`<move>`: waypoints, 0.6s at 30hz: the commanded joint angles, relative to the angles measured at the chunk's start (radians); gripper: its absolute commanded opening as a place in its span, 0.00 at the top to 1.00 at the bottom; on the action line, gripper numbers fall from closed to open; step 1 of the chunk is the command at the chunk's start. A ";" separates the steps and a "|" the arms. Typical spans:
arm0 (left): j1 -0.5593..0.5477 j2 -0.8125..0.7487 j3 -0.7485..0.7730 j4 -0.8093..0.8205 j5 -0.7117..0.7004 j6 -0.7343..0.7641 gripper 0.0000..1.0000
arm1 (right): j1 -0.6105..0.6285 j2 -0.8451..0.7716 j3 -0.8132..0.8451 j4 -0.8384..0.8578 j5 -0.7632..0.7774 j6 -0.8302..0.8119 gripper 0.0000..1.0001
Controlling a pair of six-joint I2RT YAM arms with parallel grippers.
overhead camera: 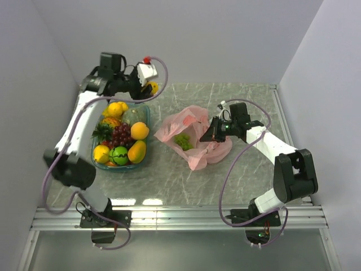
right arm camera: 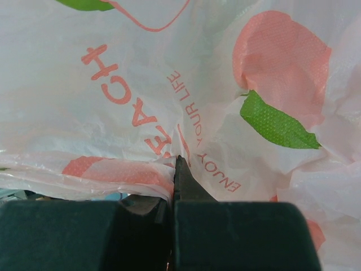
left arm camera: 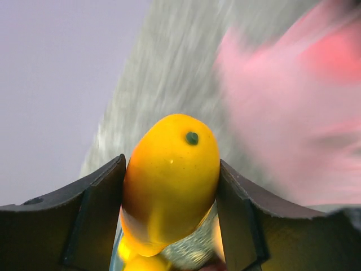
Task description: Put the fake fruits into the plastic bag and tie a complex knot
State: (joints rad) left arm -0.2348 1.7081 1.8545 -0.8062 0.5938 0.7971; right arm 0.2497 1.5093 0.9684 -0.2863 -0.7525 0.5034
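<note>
My left gripper (overhead camera: 149, 84) is raised beyond the far end of the tray, shut on a yellow mango (overhead camera: 154, 88). In the left wrist view the mango (left arm camera: 172, 175) fills the gap between both dark fingers (left arm camera: 96, 214), with the pink plastic bag (left arm camera: 293, 107) blurred to the right. The bag (overhead camera: 192, 135) lies crumpled mid-table, its mouth open, with green grapes (overhead camera: 182, 141) inside. My right gripper (overhead camera: 214, 131) is shut on the bag's right edge. In the right wrist view its fingertips (right arm camera: 177, 169) pinch the printed film (right arm camera: 141, 84). No knot shows.
A clear teal tray (overhead camera: 148, 116) left of the bag holds an orange (overhead camera: 139, 130), purple grapes (overhead camera: 121, 134), a small watermelon (overhead camera: 119, 155), mangoes (overhead camera: 137, 151) and other fruits. Walls close in on the left, back and right. A metal rail (overhead camera: 180, 214) runs along the near edge.
</note>
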 commanded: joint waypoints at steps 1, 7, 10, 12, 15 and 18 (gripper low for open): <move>-0.058 -0.189 0.028 -0.001 0.345 -0.218 0.80 | -0.009 -0.009 0.047 -0.004 -0.002 -0.009 1.00; -0.294 -0.376 -0.205 0.299 0.455 -0.479 0.84 | -0.009 0.002 0.058 0.009 -0.008 0.000 1.00; -0.392 -0.367 -0.267 0.346 0.478 -0.521 0.86 | -0.009 0.002 0.062 0.010 -0.014 0.006 1.00; -0.443 -0.341 -0.314 0.375 0.478 -0.516 0.87 | -0.009 0.000 0.067 0.006 -0.018 0.006 1.00; -0.480 -0.297 -0.374 0.410 0.407 -0.448 0.88 | -0.009 -0.009 0.064 -0.002 -0.019 0.003 1.00; -0.485 -0.230 -0.391 0.391 0.328 -0.379 0.90 | -0.009 -0.023 0.062 -0.014 -0.019 -0.006 1.00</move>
State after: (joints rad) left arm -0.7116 1.4330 1.4818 -0.4423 0.9897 0.3622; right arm 0.2489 1.5101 0.9901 -0.2905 -0.7536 0.5056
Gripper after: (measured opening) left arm 0.645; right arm 0.006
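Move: About 9 cm back, 14 cm to the right and 22 cm below the left hand, which already holds the yellow mango, lies the open mouth of the plastic bag, with the green grapes inside some 5 cm lower. The fruit basket stands roughly 7 cm back, 12 cm left and 25 cm down. From the right hand, shut on the bag's rim, the mouth is about 7 cm left, 4 cm ahead and 4 cm lower. Swinging back and to the right from beyond the fruit basket to high over the bag's near side, the left hand carries the mango about 25 cm back and 17 cm right, rising some 14 cm on the way before sinking 10. Its wrist turns nearly 40 degrees clockwise, fingers keeping their grip. The right hand stays put, still pinching the bag's rim. ##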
